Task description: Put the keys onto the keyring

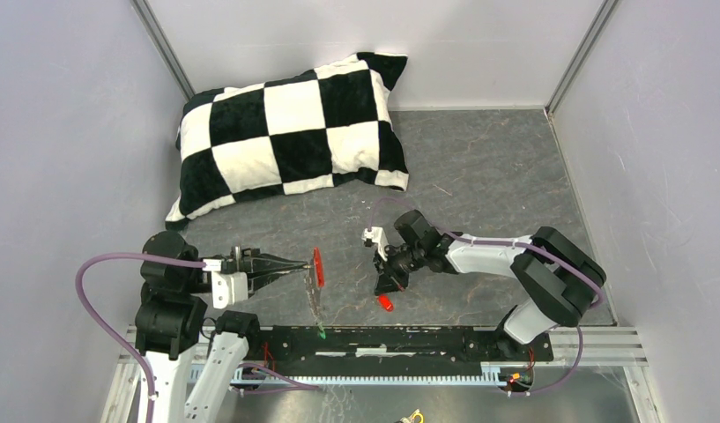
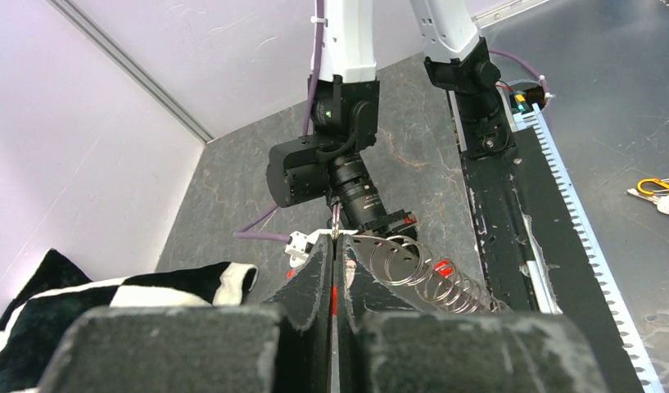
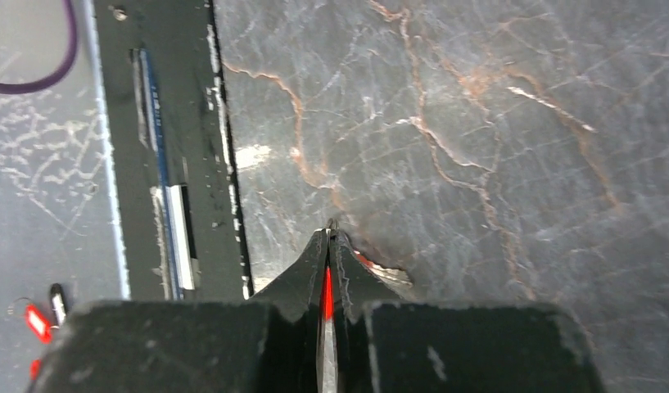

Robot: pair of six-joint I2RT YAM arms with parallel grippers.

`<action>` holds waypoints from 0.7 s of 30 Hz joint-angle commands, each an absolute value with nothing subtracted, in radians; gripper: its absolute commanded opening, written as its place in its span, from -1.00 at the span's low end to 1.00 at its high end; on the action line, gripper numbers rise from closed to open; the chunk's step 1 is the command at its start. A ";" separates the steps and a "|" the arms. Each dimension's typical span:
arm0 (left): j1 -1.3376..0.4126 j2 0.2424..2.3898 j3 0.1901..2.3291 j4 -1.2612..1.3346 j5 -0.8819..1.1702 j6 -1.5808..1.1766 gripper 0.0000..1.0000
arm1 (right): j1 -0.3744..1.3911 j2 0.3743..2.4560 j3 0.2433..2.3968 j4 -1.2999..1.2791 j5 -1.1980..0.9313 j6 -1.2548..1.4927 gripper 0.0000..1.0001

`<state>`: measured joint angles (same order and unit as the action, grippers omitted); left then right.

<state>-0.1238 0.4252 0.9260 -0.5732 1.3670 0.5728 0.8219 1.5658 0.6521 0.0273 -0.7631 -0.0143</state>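
My left gripper (image 1: 303, 267) (image 2: 336, 241) is shut on the keyring's thin metal ring, by the bright red fob (image 1: 318, 267), which stands upright at its tips. In the left wrist view only a red sliver of the fob shows between the pads. The silvery chain of rings (image 1: 314, 300) (image 2: 421, 274) hangs from the fob, with the green key (image 1: 322, 333) at its lower end. To the right, my right gripper (image 1: 382, 286) (image 3: 331, 233) points down at the table, shut on nothing, by the red key (image 1: 385, 303) (image 3: 327, 291). The key's red head shows between and just beyond the fingers.
A black-and-white checkered pillow (image 1: 290, 132) lies at the back left. The black rail (image 1: 409, 339) runs along the near edge by the arm bases. Spare keys (image 2: 658, 192) lie below the rail, off the grey mat (image 1: 488, 176). Walls enclose three sides.
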 commanded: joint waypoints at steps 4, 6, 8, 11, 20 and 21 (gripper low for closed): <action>-0.117 0.416 0.925 -0.545 1.391 0.542 -0.96 | 0.816 1.539 0.685 -0.081 -0.607 -0.116 -0.71; -0.118 0.418 0.925 -0.545 1.391 0.544 -0.96 | 0.815 1.541 0.681 -0.079 -0.606 -0.119 -0.64; -0.118 0.419 0.926 -0.545 1.391 0.545 -0.96 | 0.816 1.548 0.685 -0.077 -0.611 -0.128 -0.60; -0.118 0.418 0.929 -0.545 1.389 0.539 -0.95 | 0.815 1.563 0.712 -0.108 -0.585 -0.153 -0.53; -0.118 0.414 0.931 -0.545 1.384 0.534 -0.96 | 0.814 1.421 0.748 -0.174 -0.438 -0.188 -0.14; -0.118 0.416 0.932 -0.545 1.384 0.534 -0.96 | 0.814 1.384 0.739 -0.164 -0.418 -0.159 -0.13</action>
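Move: The red-tagged key with its small ring is right at my right fingertips: its middle lies some 2 cm back, about 1 cm to the right and roughly 1 cm below. The keyring in my left hand stands about 14 cm to the left of my right hand, 4 cm farther back and some 31 cm higher. From my left hand the key lies about 2 cm ahead, 15 cm to the right and 32 cm down. My right hand lets go of the red-tagged key, its fingers opening to nearly half, and draws away forward about 4 cm and 2.5 cm to the right, dipping a little before rising again. Meanwhile the wrist tips the fingers some 15 degrees, more steeply towards the table. My left hand stays put and keeps its pinch on the keyring. ##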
